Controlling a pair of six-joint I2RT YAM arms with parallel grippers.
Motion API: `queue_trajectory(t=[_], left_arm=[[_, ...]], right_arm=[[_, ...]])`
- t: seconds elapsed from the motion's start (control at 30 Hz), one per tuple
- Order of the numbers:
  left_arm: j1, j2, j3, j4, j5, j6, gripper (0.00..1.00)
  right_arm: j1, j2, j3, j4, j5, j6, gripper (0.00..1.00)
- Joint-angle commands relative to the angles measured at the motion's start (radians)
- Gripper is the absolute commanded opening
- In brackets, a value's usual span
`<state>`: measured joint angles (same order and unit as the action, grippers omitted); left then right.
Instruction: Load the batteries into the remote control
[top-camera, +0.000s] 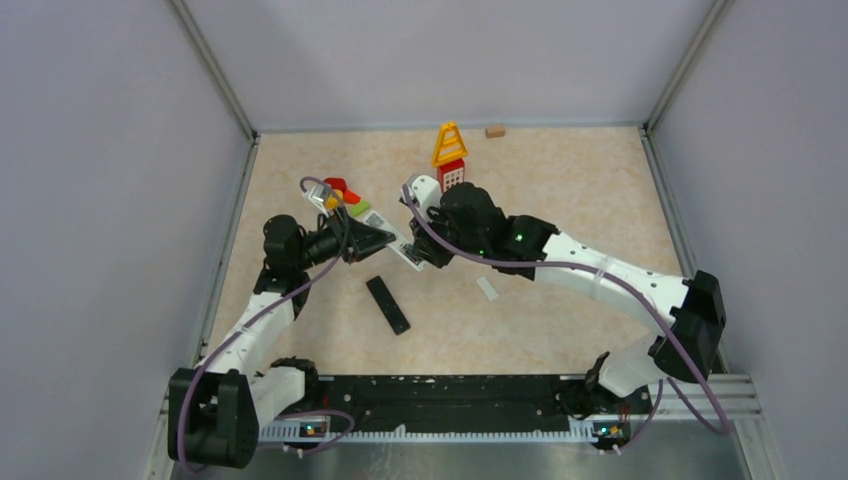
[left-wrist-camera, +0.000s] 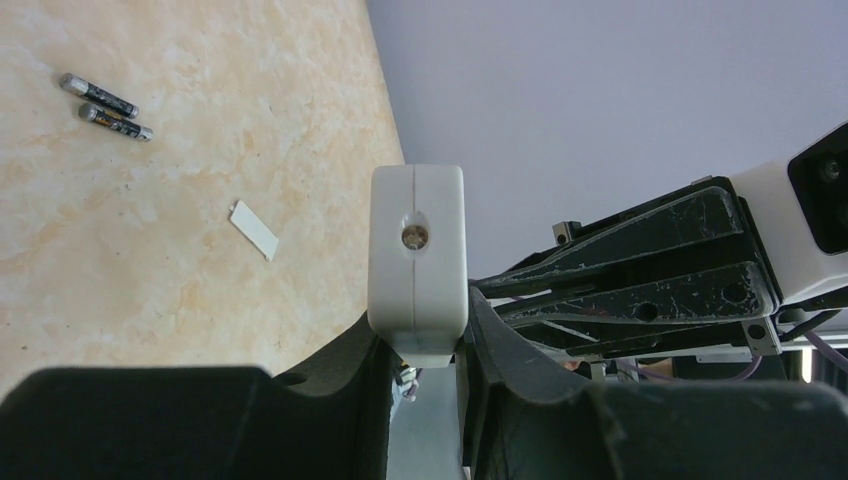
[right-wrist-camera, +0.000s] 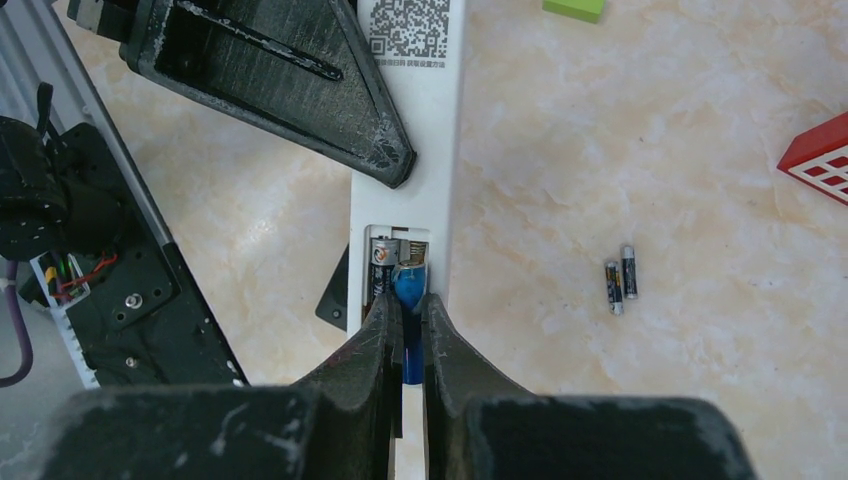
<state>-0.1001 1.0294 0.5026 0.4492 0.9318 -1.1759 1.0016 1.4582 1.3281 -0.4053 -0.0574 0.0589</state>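
Observation:
My left gripper is shut on the white remote control and holds it above the table; its end face sticks out between the fingers. The remote's back faces up with the battery bay open, and one dark battery lies in it. My right gripper is nearly shut, its fingertips over a blue-wrapped battery whose tip sits in the bay beside the dark one. Two more batteries lie side by side on the table, and they also show in the left wrist view.
A black remote-like bar lies on the table under the arms, and a small white strip lies to its right. A yellow and red toy tower, red and green blocks and a small brown block stand farther back.

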Motion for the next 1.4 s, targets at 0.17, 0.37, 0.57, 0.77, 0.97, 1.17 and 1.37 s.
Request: queue_trajectory(t=[0.17, 0.37, 0.57, 0.77, 0.97, 1.17, 1.37], left_arm=[[-0.004, -0.022, 0.004, 0.068, 0.001, -0.004, 0.00], [-0.004, -0.019, 0.007, 0.069, -0.003, -0.003, 0.00], [-0.004, -0.014, 0.004, 0.068, -0.008, 0.002, 0.00], [-0.004, -0.014, 0.002, 0.068, -0.008, 0.002, 0.00], [-0.004, -0.017, 0.001, 0.067, -0.010, 0.002, 0.00], [-0.003, -0.017, -0.001, 0.075, -0.027, -0.011, 0.00], [-0.003, -0.015, -0.006, 0.156, -0.041, -0.112, 0.00]], right_arm=[[0.014, 0.047, 0.080, -0.052, 0.023, -0.021, 0.06], [0.014, 0.060, 0.090, -0.075, 0.023, -0.022, 0.10], [0.014, 0.066, 0.098, -0.088, 0.022, -0.022, 0.17], [0.014, 0.066, 0.090, -0.072, 0.003, -0.015, 0.21], [0.014, 0.065, 0.089, -0.051, 0.004, 0.017, 0.25], [0.014, 0.034, 0.109, -0.029, -0.002, 0.117, 0.43], [0.011, -0.009, 0.166, -0.022, 0.074, 0.266, 0.66]])
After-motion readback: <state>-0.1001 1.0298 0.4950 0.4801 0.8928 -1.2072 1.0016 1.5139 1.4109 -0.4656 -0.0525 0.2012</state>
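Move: The right fingertips still sit around the blue battery, with the remote's open battery compartment right at them, its middle about 1 cm to the left and 1 cm below; the black battery already lies in it, roughly 1 cm back and 1 cm below. Two loose batteries lie on the table some 12 cm ahead, 6 cm right and 18 cm down. The black remote is about 4 cm back, 7 cm left and 19 cm down. From the left hand, gripping the white remote, the compartment is some 4 cm right, 3 cm back and level. Down by about 1 cm, with a touch forward at first, the right hand eases the blue battery towards its slot beside the black one. Meanwhile its fingers begin to part, slowly and then quickly to more than half open, letting go of the battery; at the end it rises about 1 cm and shifts slightly left as the wrist tips some 5–10 degrees. The left hand keeps its grip on the remote, nearly still. ##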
